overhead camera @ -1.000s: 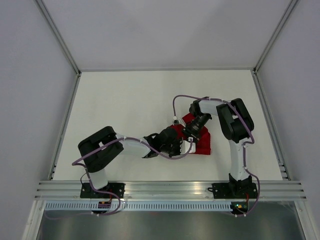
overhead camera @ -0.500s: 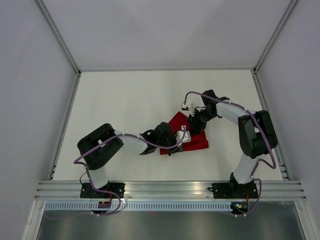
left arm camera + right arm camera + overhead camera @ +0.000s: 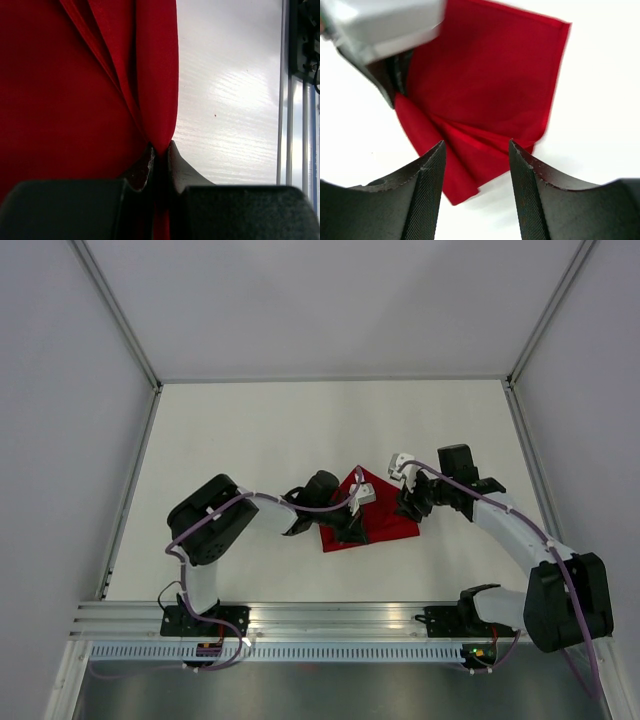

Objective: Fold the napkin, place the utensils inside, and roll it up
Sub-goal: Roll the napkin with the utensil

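The red napkin (image 3: 388,521) lies folded and creased on the white table, right of centre. My left gripper (image 3: 352,528) is at its left part, shut on a raised fold of the cloth (image 3: 159,100), which is pinched between the fingertips (image 3: 160,150). My right gripper (image 3: 408,504) hovers at the napkin's right edge, open, with nothing between its fingers (image 3: 477,146). Below it the napkin (image 3: 490,75) shows pleats running toward the left arm's wrist housing (image 3: 380,25). The utensils are out of view.
An aluminium rail (image 3: 340,615) runs along the near table edge, also seen as the rail (image 3: 290,100) in the left wrist view. Grey walls and frame posts (image 3: 125,320) enclose the white table (image 3: 250,440).
My right gripper has opened, let go of the napkin and drawn back to the right. The napkin has gone from a bunched heap to a flatter folded shape. The left gripper stays shut on it.
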Controlling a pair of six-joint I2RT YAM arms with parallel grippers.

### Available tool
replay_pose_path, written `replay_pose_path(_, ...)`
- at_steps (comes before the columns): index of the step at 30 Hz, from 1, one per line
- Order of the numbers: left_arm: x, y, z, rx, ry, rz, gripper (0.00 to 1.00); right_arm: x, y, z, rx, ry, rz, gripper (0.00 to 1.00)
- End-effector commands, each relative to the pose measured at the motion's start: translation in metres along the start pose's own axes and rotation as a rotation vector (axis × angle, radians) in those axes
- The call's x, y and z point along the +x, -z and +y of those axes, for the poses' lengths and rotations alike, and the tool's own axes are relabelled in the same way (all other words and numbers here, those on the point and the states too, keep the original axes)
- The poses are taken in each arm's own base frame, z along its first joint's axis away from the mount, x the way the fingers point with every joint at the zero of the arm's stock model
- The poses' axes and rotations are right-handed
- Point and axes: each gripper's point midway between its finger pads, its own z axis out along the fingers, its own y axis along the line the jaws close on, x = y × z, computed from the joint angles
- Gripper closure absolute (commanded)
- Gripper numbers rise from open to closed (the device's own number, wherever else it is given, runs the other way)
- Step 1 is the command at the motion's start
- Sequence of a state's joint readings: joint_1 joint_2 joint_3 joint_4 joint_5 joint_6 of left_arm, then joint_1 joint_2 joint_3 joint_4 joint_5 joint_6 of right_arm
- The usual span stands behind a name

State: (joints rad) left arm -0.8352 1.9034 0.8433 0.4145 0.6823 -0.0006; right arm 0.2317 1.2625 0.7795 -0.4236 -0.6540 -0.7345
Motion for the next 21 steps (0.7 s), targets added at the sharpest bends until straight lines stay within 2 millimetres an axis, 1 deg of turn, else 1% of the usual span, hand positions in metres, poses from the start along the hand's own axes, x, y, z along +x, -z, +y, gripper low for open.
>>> replay_pose_path(1,0.040,-0.002,-0.004,0.025,0.188,0.109,0.98,0.001,0.000,0.017,-0.038,0.078,-0.055,0.41)
replay_pose_path(2,0.042,-0.003,-0.002,0.030,0.204,0.112,0.98,0.002,0.000,0.020,-0.048,0.092,-0.058,0.41)
replay_pose_path(3,0.042,-0.003,-0.004,0.051,0.216,0.114,0.98,0.002,0.001,0.022,-0.050,0.096,-0.066,0.41)
replay_pose_path(4,0.040,-0.004,-0.004,0.058,0.222,0.114,0.98,0.006,-0.001,0.025,-0.052,0.095,-0.065,0.41)
replay_pose_path(6,0.043,-0.005,-0.005,0.075,0.241,0.125,0.98,0.008,-0.003,0.029,-0.052,0.114,-0.061,0.41)
replay_pose_path(8,0.043,-0.006,-0.004,0.086,0.258,0.133,0.98,0.012,-0.007,0.033,-0.041,0.138,-0.055,0.41)
replay_pose_path(9,0.050,-0.006,-0.005,0.090,0.288,0.161,0.98,0.010,-0.009,0.038,-0.038,0.167,-0.056,0.40)
replay_pose_path(11,0.049,-0.008,-0.001,0.086,0.304,0.164,0.98,0.015,-0.015,0.042,-0.023,0.200,-0.038,0.40)
replay_pose_path(12,0.053,-0.009,0.002,0.073,0.319,0.177,0.98,0.013,-0.019,0.050,-0.040,0.226,-0.041,0.40)
replay_pose_path(13,0.055,-0.009,0.004,0.063,0.338,0.190,0.98,0.016,-0.021,0.052,-0.040,0.237,-0.032,0.39)
replay_pose_path(14,0.056,-0.010,0.004,0.059,0.343,0.196,0.98,0.018,-0.023,0.054,-0.046,0.249,-0.021,0.39)
replay_pose_path(15,0.056,-0.010,0.006,0.055,0.347,0.198,0.98,0.020,-0.029,0.060,-0.071,0.265,-0.007,0.38)
replay_pose_path(19,0.053,-0.009,0.008,0.042,0.368,0.193,0.98,0.032,-0.039,0.070,-0.105,0.302,0.041,0.38)
replay_pose_path(20,0.054,-0.009,0.009,0.032,0.379,0.202,0.98,0.034,-0.040,0.070,-0.104,0.309,0.055,0.39)
replay_pose_path(21,0.055,-0.008,0.010,0.028,0.387,0.208,0.98,0.037,-0.042,0.074,-0.119,0.314,0.063,0.38)
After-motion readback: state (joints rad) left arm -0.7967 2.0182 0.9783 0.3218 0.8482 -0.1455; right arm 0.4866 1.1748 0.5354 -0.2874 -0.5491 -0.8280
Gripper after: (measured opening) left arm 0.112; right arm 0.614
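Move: The left gripper is already shut on the napkin's near, rolled edge. The free part of the roll starts just beyond its tips, centred about 6 cm to its right, 1 cm ahead and level. From the open right gripper, that free part lies some 7 cm back, 6 cm left and 9 cm below. The left gripper's tips are about 8 cm back and 12 cm left, also 9 cm below. The napkin's far corner is about 11 cm ahead, 12 cm left and 10 cm below. Bring the right gripper back about 6.5 cm and down some 5 cm, swinging left over the second half, to come close over the free roll just right of the left gripper. Keep its fingers open and turn it some 15 degrees counter-clockwise. Meanwhile keep the left pinch, ease about 1 cm right, and twist that wrist some 15 degrees about its fingers, top going forward. ##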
